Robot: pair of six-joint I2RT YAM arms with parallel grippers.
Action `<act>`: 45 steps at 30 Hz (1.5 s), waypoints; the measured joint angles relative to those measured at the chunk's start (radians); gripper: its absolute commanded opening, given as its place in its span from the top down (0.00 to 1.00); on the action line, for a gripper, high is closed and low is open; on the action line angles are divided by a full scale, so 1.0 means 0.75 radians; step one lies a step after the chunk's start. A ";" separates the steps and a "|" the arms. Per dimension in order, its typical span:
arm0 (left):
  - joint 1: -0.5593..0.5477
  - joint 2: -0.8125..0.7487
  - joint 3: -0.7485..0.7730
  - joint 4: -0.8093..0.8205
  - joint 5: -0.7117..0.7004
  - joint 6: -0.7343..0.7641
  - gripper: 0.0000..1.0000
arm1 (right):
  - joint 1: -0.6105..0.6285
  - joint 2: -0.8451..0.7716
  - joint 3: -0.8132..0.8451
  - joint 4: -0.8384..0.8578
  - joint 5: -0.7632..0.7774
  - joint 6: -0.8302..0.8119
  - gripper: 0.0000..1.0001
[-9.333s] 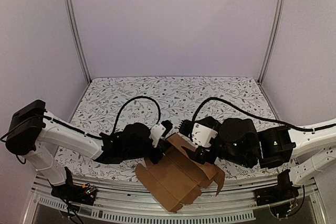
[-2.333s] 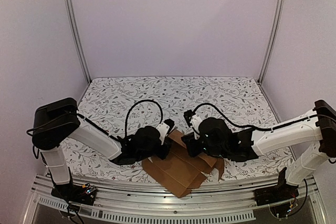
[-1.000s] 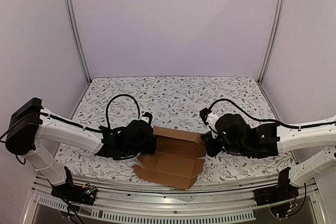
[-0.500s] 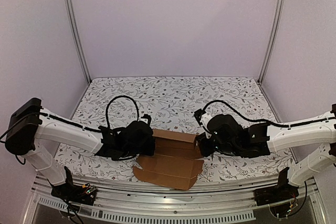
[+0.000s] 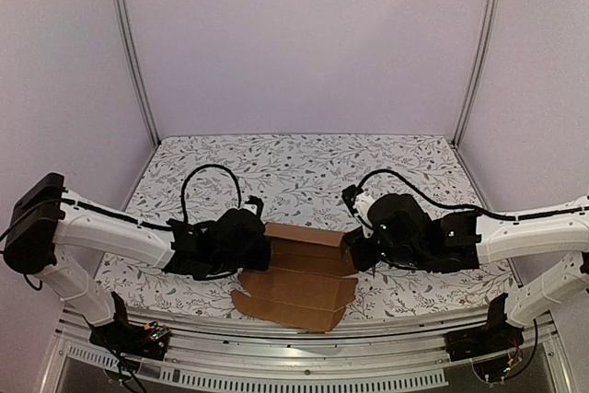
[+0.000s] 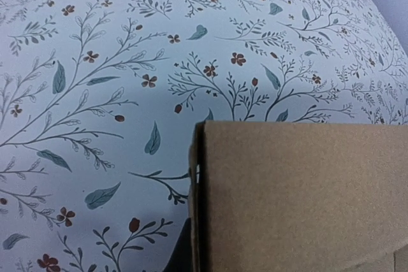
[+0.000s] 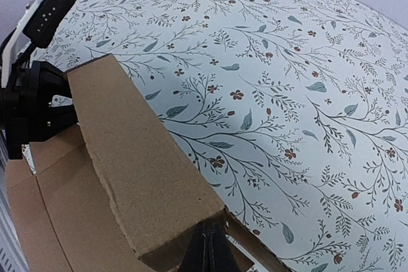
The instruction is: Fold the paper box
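The paper box (image 5: 299, 287) is plain brown cardboard lying near the table's front edge. Its back wall is raised and its front panel lies flat. My left gripper (image 5: 264, 246) is at the wall's left end. In the left wrist view the cardboard (image 6: 299, 202) covers the jaws, with only a dark sliver of the gripper (image 6: 190, 260) showing beside the wall's edge. My right gripper (image 5: 352, 251) is at the wall's right end. In its wrist view the black fingertips (image 7: 207, 250) are shut together and push into the corner under the raised wall (image 7: 134, 157).
A floral cloth (image 5: 313, 172) covers the table. A metal rail (image 5: 304, 356) runs along the near edge. Upright posts (image 5: 129, 43) and pale walls close in the back and sides. The left arm's black wrist (image 7: 32, 103) shows past the box.
My right gripper has moved down against the box's right end. The back wall stands a little more upright. The left arm has shifted left.
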 measured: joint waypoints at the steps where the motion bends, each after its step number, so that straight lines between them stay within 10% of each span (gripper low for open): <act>1: 0.000 -0.008 0.000 0.003 -0.001 0.002 1.00 | 0.000 -0.017 0.004 -0.007 -0.003 -0.005 1.00; 15: -0.008 -0.121 -0.023 0.110 0.005 0.013 1.00 | 0.056 -0.481 -0.094 -0.004 -0.266 -0.122 1.00; 45: 0.135 -0.287 -0.249 0.407 0.363 -0.156 1.00 | 0.214 -0.527 -0.401 0.176 -0.287 -0.053 1.00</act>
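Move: The left fingers already hold the left end of the folded back wall, whose middle lies about 9 cm to their right and 2 cm ahead. The shut right fingers are at its right end, with the wall's middle 8 cm to their left and 1 cm ahead. From the right hand, the middle panel's right edge is some 9 cm back, 2 cm right and 7 cm lower; the near flap is about 16 cm back and 12 cm left. Bring the right gripper, still shut, up off the back wall's right corner and back towards yourself, then down beside the middle panel's right edge, ending about 10 cm back and turned some 20 degrees counter-clockwise. Meanwhile keep the left grip on the wall, raise it roughly 5 cm and roll its left side down about 25 degrees. ##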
